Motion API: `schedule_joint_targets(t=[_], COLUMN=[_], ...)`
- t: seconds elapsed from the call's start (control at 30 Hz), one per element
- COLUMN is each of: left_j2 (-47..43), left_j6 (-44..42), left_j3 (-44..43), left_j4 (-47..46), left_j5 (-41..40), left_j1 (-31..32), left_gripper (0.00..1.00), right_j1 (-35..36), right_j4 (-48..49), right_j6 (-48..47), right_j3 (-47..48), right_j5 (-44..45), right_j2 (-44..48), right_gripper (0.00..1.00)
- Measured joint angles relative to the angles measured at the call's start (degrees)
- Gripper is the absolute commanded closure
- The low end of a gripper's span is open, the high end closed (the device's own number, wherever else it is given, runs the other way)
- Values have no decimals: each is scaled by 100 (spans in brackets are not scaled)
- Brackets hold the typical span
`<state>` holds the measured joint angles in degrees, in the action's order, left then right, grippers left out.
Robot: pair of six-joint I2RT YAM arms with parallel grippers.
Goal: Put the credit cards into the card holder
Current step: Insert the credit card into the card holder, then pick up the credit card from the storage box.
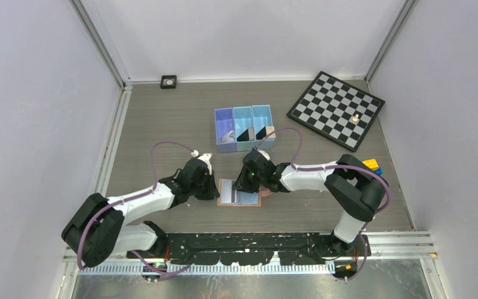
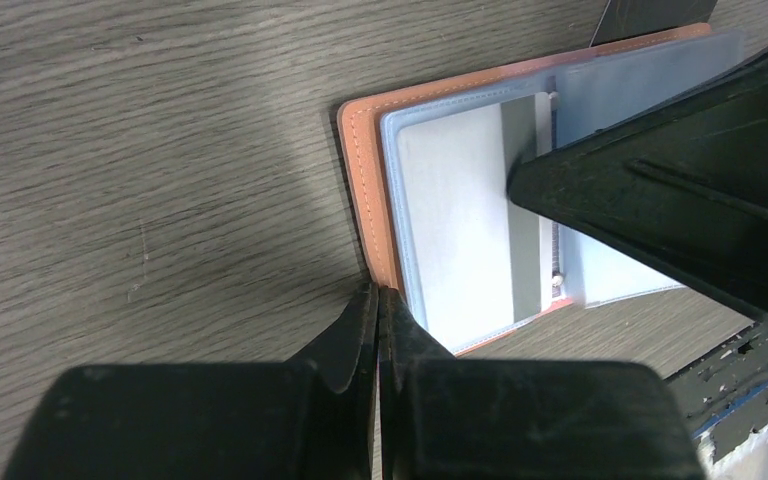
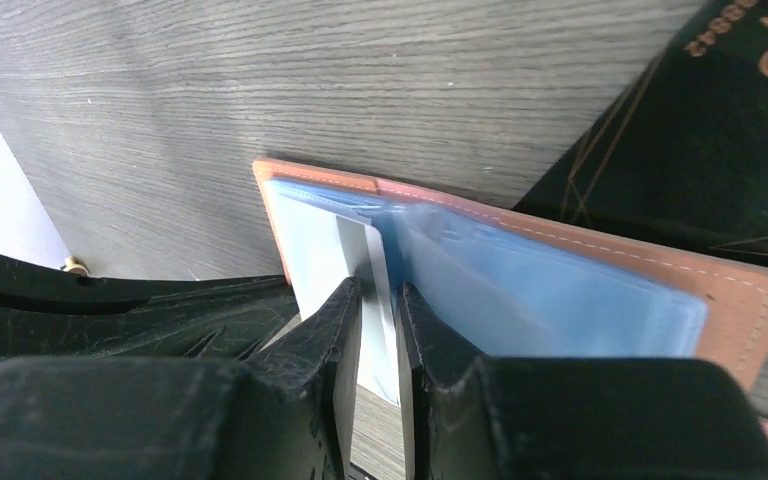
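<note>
The salmon-tan card holder [image 1: 239, 198] lies open on the table, its light blue sleeves facing up [image 2: 360, 170] [image 3: 610, 247]. My left gripper [image 1: 215, 189] [image 2: 378, 290] is shut, and its tips touch the holder's left edge. I cannot tell whether they pinch the cover. My right gripper [image 1: 249, 184] [image 3: 380, 290] is over the holder, its jaws narrowly apart around the edge of a white card with a grey stripe. One black credit card [image 3: 730, 120] lies flat beyond the holder, partly under its far edge. More black cards [image 1: 245, 134] lean inside the blue bin.
A three-compartment blue bin [image 1: 244, 111] stands behind the holder and holds a tan block [image 1: 271, 132]. A chessboard [image 1: 335, 107] with one piece lies at the back right. A coloured cube [image 1: 371, 166] sits by the right arm. A small black square [image 1: 168, 81] sits at the back wall.
</note>
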<state>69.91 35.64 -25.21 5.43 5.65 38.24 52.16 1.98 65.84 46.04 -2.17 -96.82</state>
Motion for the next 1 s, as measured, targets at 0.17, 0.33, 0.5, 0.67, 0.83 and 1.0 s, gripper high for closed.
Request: schedule_joint_targets(t=[0.17, 0.33, 0.5, 0.67, 0.83, 1.0], left_j2=[-2, -15, -280, -852, -1115, -960], left_j6=[37, 42, 39, -33, -313, -579], left_j3=[24, 28, 26, -254, -1300, -2218], left_j4=[-50, -57, 111, 787, 1705, 2151], left_j5=[11, 15, 17, -4, 125, 651], left_j1=[0, 0, 0, -55, -463, -1104], left_gripper=[100, 88, 59, 19, 12, 10], right_j1=[68, 94, 85, -474, -1725, -2214], right_j4=[-92, -269, -1204, -2184, -2911, -3469], right_j6=[-63, -164, -623, -1397, -2291, -3027], right_j3=[164, 201, 302, 730, 1408, 2214], right_j5=[15, 175, 662, 986, 960, 942], right_j2=[-120, -55, 610, 1598, 1801, 1287], right_gripper=[76, 69, 48, 33, 28, 23])
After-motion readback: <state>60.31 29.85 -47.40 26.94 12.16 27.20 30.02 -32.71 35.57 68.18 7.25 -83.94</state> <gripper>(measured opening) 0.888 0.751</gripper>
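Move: The silver card is already in the card holder's left pocket. Its middle lies about 3 cm left of the right hand and 1 cm back, at fingertip height. From that hand the black card is some 6 cm ahead and 8 cm right, and the tray's right-hand card stack about 23 cm ahead and 11 cm right. The left hand, at the holder's left edge, has the silver card about 5 cm to its right and 2 cm ahead. At the silver card's spine-side edge, the right fingertips nudge about half a centimetre further left while the shut left fingers stay at the holder's left edge. Both then come free, opening wide: the right rises and swings right and forward over 20 cm towards the tray's right-hand stack, tilting some 25 degrees; the left climbs about 14 cm, then also drifts 5 cm forward. ##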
